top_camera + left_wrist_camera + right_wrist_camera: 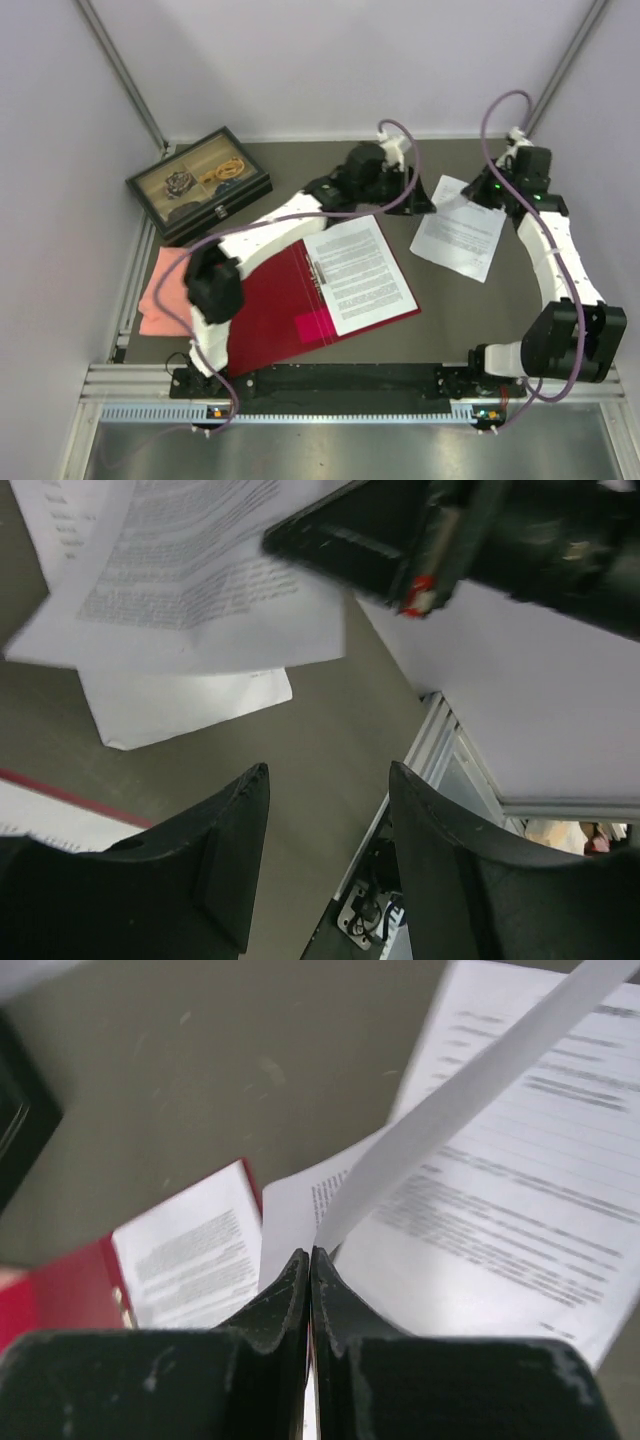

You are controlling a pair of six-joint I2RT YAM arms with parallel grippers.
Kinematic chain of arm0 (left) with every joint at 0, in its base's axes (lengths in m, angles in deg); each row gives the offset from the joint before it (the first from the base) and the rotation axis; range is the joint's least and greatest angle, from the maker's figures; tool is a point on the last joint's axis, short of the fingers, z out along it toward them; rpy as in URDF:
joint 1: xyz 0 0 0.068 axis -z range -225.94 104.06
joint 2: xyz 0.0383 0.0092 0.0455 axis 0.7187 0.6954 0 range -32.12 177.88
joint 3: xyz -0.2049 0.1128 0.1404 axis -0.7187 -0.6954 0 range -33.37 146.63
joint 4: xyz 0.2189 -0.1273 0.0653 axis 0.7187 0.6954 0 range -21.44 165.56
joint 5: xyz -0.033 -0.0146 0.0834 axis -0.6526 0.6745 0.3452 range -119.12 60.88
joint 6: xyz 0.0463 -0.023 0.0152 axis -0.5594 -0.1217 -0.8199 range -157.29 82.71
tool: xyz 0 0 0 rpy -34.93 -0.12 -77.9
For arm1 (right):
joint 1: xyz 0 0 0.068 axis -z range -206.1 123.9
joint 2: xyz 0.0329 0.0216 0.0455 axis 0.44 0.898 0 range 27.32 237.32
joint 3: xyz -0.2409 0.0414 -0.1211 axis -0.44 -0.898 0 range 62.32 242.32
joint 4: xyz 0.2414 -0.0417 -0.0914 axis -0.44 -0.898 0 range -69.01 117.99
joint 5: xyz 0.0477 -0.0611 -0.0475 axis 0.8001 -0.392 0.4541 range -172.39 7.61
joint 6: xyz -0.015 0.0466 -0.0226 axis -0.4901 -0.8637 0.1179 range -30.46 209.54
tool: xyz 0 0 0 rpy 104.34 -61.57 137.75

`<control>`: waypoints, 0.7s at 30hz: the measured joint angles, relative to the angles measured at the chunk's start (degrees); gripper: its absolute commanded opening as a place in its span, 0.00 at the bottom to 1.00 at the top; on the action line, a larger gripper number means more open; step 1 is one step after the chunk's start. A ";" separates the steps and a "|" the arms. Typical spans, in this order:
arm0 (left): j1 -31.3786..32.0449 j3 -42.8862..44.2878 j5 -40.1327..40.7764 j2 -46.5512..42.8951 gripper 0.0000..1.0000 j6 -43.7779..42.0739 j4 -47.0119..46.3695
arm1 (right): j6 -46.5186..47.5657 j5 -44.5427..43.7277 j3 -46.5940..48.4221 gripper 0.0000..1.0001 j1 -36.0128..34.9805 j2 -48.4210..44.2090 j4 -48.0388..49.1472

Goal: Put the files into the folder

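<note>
The red folder [275, 310] lies open in the middle of the table with one printed sheet [358, 272] on its right half. More files [458, 238] lie loose on the table at the right. My right gripper [309, 1252] is shut on the edge of one loose sheet [470, 1080], which rises from the pile. It shows in the top view as the right gripper [480, 190] at the pile's far edge. My left gripper [330, 775] hangs open over bare table with nothing between its fingers. In the top view the left gripper [424, 198] is just left of the loose files.
A black glass-lidded box [198, 183] stands at the back left. A salmon-pink cloth [165, 290] lies left of the folder, partly under it. The aluminium rail [330, 385] carrying both arm bases runs along the near edge. The table's right edge [420, 750] lies close by the right gripper.
</note>
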 measured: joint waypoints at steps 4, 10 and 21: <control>-2.75 -16.28 1.68 -20.13 0.58 -2.75 -3.10 | 4.90 -1.01 5.73 0.00 -13.70 -0.55 -7.91; -8.39 -37.97 6.51 -40.87 0.60 -3.78 -2.99 | 7.17 8.31 7.61 0.00 -26.01 -3.69 -14.43; -10.27 -47.21 9.66 -49.99 0.59 -3.17 1.40 | 3.69 22.56 -4.72 0.00 -23.67 -10.86 -11.23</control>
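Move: The right hand holds a sheet up in the air; the pages already in the folder lie about 28 cm to its left, 15 cm back and 19 cm below, while the file sheet still on the table is almost under it, 2 cm back. From the open left hand those pages are some 12 cm left, 8 cm back and 23 cm down, the folder's clip 24 cm left and 8 cm back, and the table sheet 15 cm right, 5 cm ahead. Right hand swings its pinched sheet some 23 cm left and back over the folder; open left hand moves likewise. ##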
